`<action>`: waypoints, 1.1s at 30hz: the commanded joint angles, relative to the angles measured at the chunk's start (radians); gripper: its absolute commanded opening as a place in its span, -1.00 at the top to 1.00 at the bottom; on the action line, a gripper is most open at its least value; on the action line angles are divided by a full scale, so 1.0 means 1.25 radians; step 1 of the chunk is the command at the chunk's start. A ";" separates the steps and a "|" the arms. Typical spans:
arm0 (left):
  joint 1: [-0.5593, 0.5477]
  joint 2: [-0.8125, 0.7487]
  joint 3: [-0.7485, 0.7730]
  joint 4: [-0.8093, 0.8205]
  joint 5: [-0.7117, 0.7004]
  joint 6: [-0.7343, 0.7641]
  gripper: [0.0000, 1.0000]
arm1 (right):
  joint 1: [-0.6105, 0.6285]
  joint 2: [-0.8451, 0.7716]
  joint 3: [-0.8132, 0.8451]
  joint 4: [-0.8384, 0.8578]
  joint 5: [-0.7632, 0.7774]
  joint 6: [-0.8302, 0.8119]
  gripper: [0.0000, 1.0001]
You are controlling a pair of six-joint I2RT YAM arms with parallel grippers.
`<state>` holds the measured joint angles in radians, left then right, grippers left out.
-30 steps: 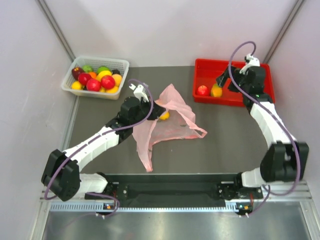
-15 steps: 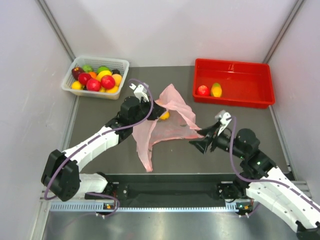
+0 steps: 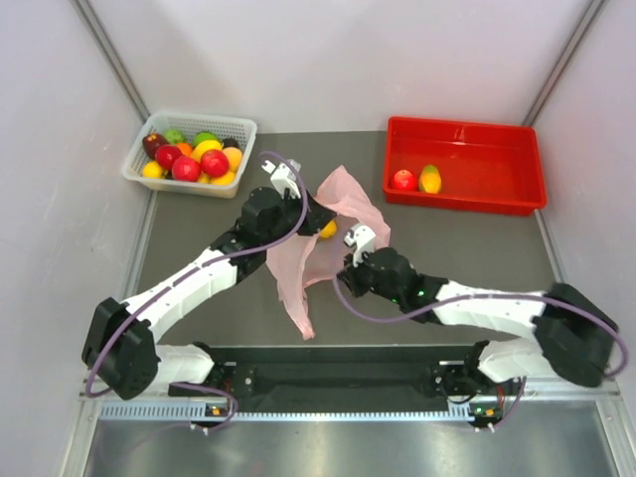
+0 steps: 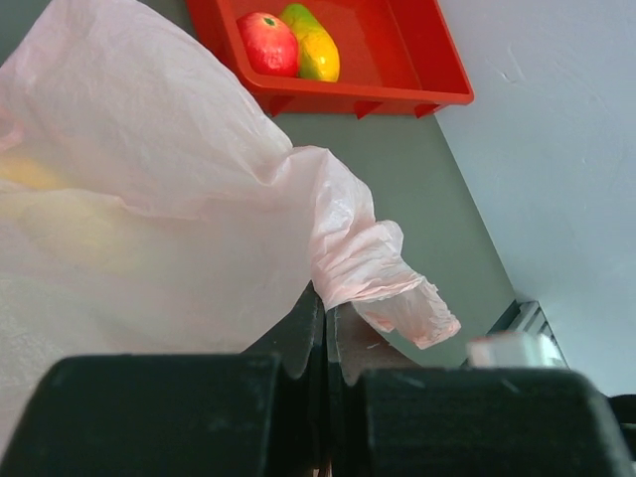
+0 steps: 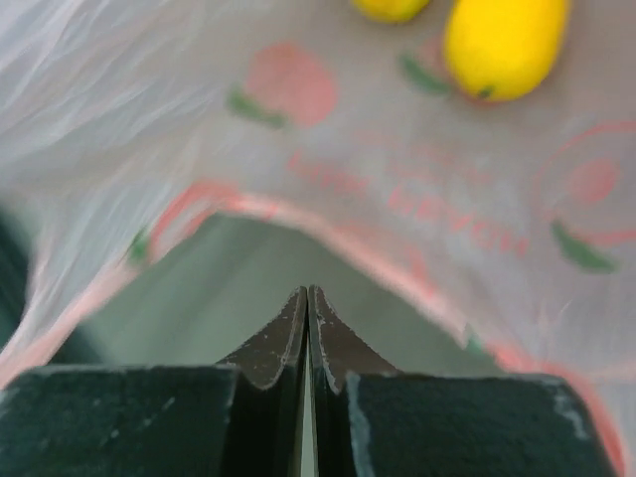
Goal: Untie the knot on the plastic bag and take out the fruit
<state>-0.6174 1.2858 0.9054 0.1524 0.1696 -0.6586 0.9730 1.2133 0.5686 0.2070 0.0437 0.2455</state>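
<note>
The pink plastic bag hangs crumpled at the table's middle, held up by my left gripper. In the left wrist view that gripper is shut on a fold of the plastic bag. My right gripper sits low at the bag's right side. Its jaws are shut with nothing between them, just short of the bag's printed rim. Two yellow fruit lie in the bag beyond that rim, one also showing from above. The knot does not show.
A red tray at the back right holds a red apple and a mango. A white basket piled with several fruits stands at the back left. Grey walls close in both sides.
My right arm has swung from the red tray down to the bag's right side, and its jaws have gone from open to shut. The left gripper has raised the bag slightly.
</note>
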 commanded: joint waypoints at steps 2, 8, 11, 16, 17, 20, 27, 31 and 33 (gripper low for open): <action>-0.021 -0.011 0.040 -0.003 0.018 -0.011 1.00 | 0.007 0.147 0.079 0.284 0.218 -0.013 0.96; -0.028 -0.025 0.054 -0.026 0.009 0.002 1.00 | 0.006 0.332 0.176 0.386 0.332 -0.050 -0.39; -0.028 -0.036 0.070 -0.049 0.009 0.007 1.00 | 0.006 0.391 0.186 0.436 0.361 -0.058 -0.53; -0.028 -0.073 0.092 -0.074 0.027 0.000 1.00 | 0.006 0.444 0.162 0.561 0.442 -0.063 -0.67; -0.028 -0.079 0.094 -0.075 0.035 -0.014 1.00 | 0.006 0.452 0.161 0.571 0.445 -0.064 -0.71; -0.029 -0.102 0.104 -0.075 0.074 -0.056 1.00 | 0.005 0.469 0.161 0.583 0.445 -0.075 -0.78; -0.048 -0.132 0.147 -0.118 0.109 -0.086 1.00 | 0.000 0.470 0.156 0.577 0.441 -0.081 -0.92; -0.050 -0.128 0.135 -0.184 0.057 -0.043 1.00 | -0.017 0.487 0.206 0.469 0.402 -0.052 -0.94; -0.048 -0.127 0.108 -0.189 0.030 -0.032 1.00 | -0.022 0.507 0.219 0.451 0.371 -0.032 -0.95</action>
<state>-0.6598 1.1564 1.0279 -0.1108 0.2073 -0.7155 0.9527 1.7992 0.7876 0.8803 0.5774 0.1925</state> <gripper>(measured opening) 0.012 0.970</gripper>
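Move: The right hand is shut, just on the near side of the bag's mouth. The larger yellow fruit inside lies about 15 cm ahead of it, 4 cm to its left and 7 cm lower, with the smaller yellow fruit some 6 cm to the left of that one and 2 cm nearer. The bag's loose near tail lies around 9 cm back and 11 cm left of the hand. From the left hand, which already pinches the bag's raised edge, the larger fruit is roughly 4 cm ahead, level sideways and 18 cm below. The right hand reaches forward about 14 cm and slightly left, into the bag under its raised edge and towards the larger yellow fruit, opening from shut to nearly full width while it swings some 30 degrees clockwise and its fingertips tip up; most of the reach comes early, and by the end the bag's film lies over its left finger. The left hand keeps its pinch on the bag's edge and, later on, lifts about 5 cm and draws back nearly as far. ##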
